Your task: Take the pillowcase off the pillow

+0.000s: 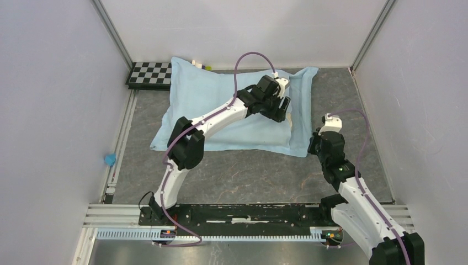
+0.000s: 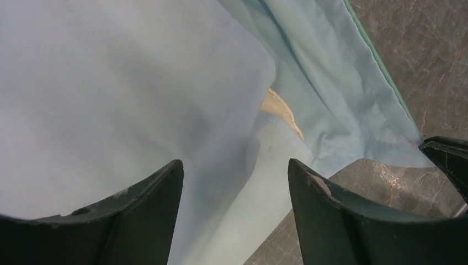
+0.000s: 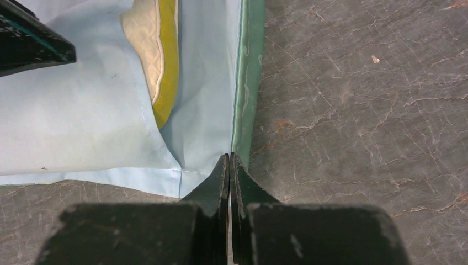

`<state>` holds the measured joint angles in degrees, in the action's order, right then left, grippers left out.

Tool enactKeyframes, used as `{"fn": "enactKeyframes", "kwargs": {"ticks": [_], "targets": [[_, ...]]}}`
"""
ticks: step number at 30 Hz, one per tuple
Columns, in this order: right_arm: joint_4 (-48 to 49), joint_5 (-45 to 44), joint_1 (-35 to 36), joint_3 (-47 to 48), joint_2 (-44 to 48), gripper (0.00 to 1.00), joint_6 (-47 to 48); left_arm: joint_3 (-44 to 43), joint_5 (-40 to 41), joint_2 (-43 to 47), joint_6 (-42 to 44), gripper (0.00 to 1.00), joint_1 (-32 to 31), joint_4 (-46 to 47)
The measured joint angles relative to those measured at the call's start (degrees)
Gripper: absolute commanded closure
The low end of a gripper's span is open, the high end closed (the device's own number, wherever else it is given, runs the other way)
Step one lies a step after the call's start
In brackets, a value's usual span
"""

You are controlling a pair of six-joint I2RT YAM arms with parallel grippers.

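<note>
The light-blue pillowcase (image 1: 221, 105) lies flat on the grey table, covering most of the pillow. A cream strip of pillow (image 1: 289, 119) shows at its right opening, and its mustard side band (image 3: 165, 66) shows in the right wrist view. My left gripper (image 2: 234, 163) hovers open over the right end of the pillowcase (image 2: 110, 83), with blue cloth below the gap and the pillow edge (image 2: 281, 107) just ahead. My right gripper (image 3: 229, 157) is shut, its tips at the pale green flap (image 3: 248, 83) by the front right corner. Whether it pinches cloth does not show.
A checkerboard (image 1: 150, 74) sits at the back left, and small white and yellow items (image 1: 200, 64) lie behind the pillowcase. A small blue object (image 1: 110, 160) rests by the left rail. Walls close in on three sides. Bare grey table (image 1: 248, 171) stretches in front.
</note>
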<state>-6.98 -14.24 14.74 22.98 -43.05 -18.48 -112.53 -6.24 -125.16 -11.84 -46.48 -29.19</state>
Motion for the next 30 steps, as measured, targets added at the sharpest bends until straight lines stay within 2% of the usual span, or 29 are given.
{"fn": "enactKeyframes", "kwargs": {"ticks": [2, 4, 5, 6, 8, 10, 12, 16, 21, 24, 27, 30], "targets": [[0.0, 0.0, 0.0, 0.0, 0.0, 1.0, -0.2, -1.9, -0.7, -1.7, 0.0, 0.45, 0.0, -1.0], [0.0, 0.0, 0.0, 0.0, 0.0, 0.96, -0.2, -2.6, -1.5, -2.6, 0.2, 0.75, 0.0, -1.7], [0.0, 0.0, 0.0, 0.0, 0.0, 0.91, -0.2, -2.8, -1.6, -2.8, 0.4, 0.94, 0.0, -2.1], [0.0, 0.0, 0.0, 0.0, 0.0, 0.86, -0.2, -2.8, -1.6, -2.9, 0.4, 0.97, 0.0, -2.4], [0.0, 0.0, 0.0, 0.0, 0.0, 0.72, -0.3, -2.8, -1.4, -3.0, 1.1, 0.98, 0.0, -2.9], [-0.1, 0.0, 0.0, 0.0, -0.2, 0.45, -0.3, -2.7, -0.9, -2.9, 1.2, 0.98, 0.0, -3.2], [-0.4, 0.1, 0.0, 0.3, -0.7, 0.26, -0.1, -0.3, -0.3, -1.9, 1.2, 0.98, 0.0, -2.4], [-1.9, 1.4, 0.0, 2.8, -2.2, 0.18, 1.7, 13.9, 0.3, 6.7, 1.2, 0.98, 0.0, 1.2], [-0.2, 10.1, 0.0, 7.0, -2.6, 0.18, 2.4, 30.9, 2.1, 22.8, 0.1, 0.98, 0.0, 5.2], [2.0, 15.7, 0.0, 8.2, -4.4, 0.16, 1.7, 36.4, 4.4, 30.6, -1.2, 0.98, 0.1, 7.3], [4.3, 21.1, -0.2, 8.3, -8.7, 0.02, -0.5, 41.6, 7.7, 37.6, -2.9, 0.98, 0.0, 9.4], [7.1, 27.2, -0.8, 8.1, -13.5, 0.02, -4.2, 46.3, 10.4, 42.6, -4.5, 0.98, 0.0, 9.4]]}}
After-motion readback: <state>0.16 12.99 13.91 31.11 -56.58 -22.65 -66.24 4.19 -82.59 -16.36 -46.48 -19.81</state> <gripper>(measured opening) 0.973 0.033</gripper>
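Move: The left hand hovers open just over the upper rim of the pillowcase's mouth, which lies about 2 cm below and 1 cm to its right. The pillow's exposed end shows roughly 1 cm ahead and 2 cm right of this hand, about 5 cm down. The right hand still pinches the mouth's lower rim near its front corner. From the right hand, the pillow's exposed end lies some 9 cm ahead, 7 cm left and slightly above, with the upper rim just left of that end, about 8 cm left and 9 cm ahead. The left hand sinks about 2 cm, shuts its fingers on the upper rim and keeps that pinch as it drags the cloth some 14 cm left and 9 cm back, dipping slightly first and then rising, to peel it off the pillow's end. As the left hand starts to pull, the right opens wide and lets go of the lower rim, then arcs up and over about 9 cm to the left towards the bared pillow corner, rolling and swinging counter-clockwise some 25 degrees, its fingers ending open astride that corner without a clear touch. ##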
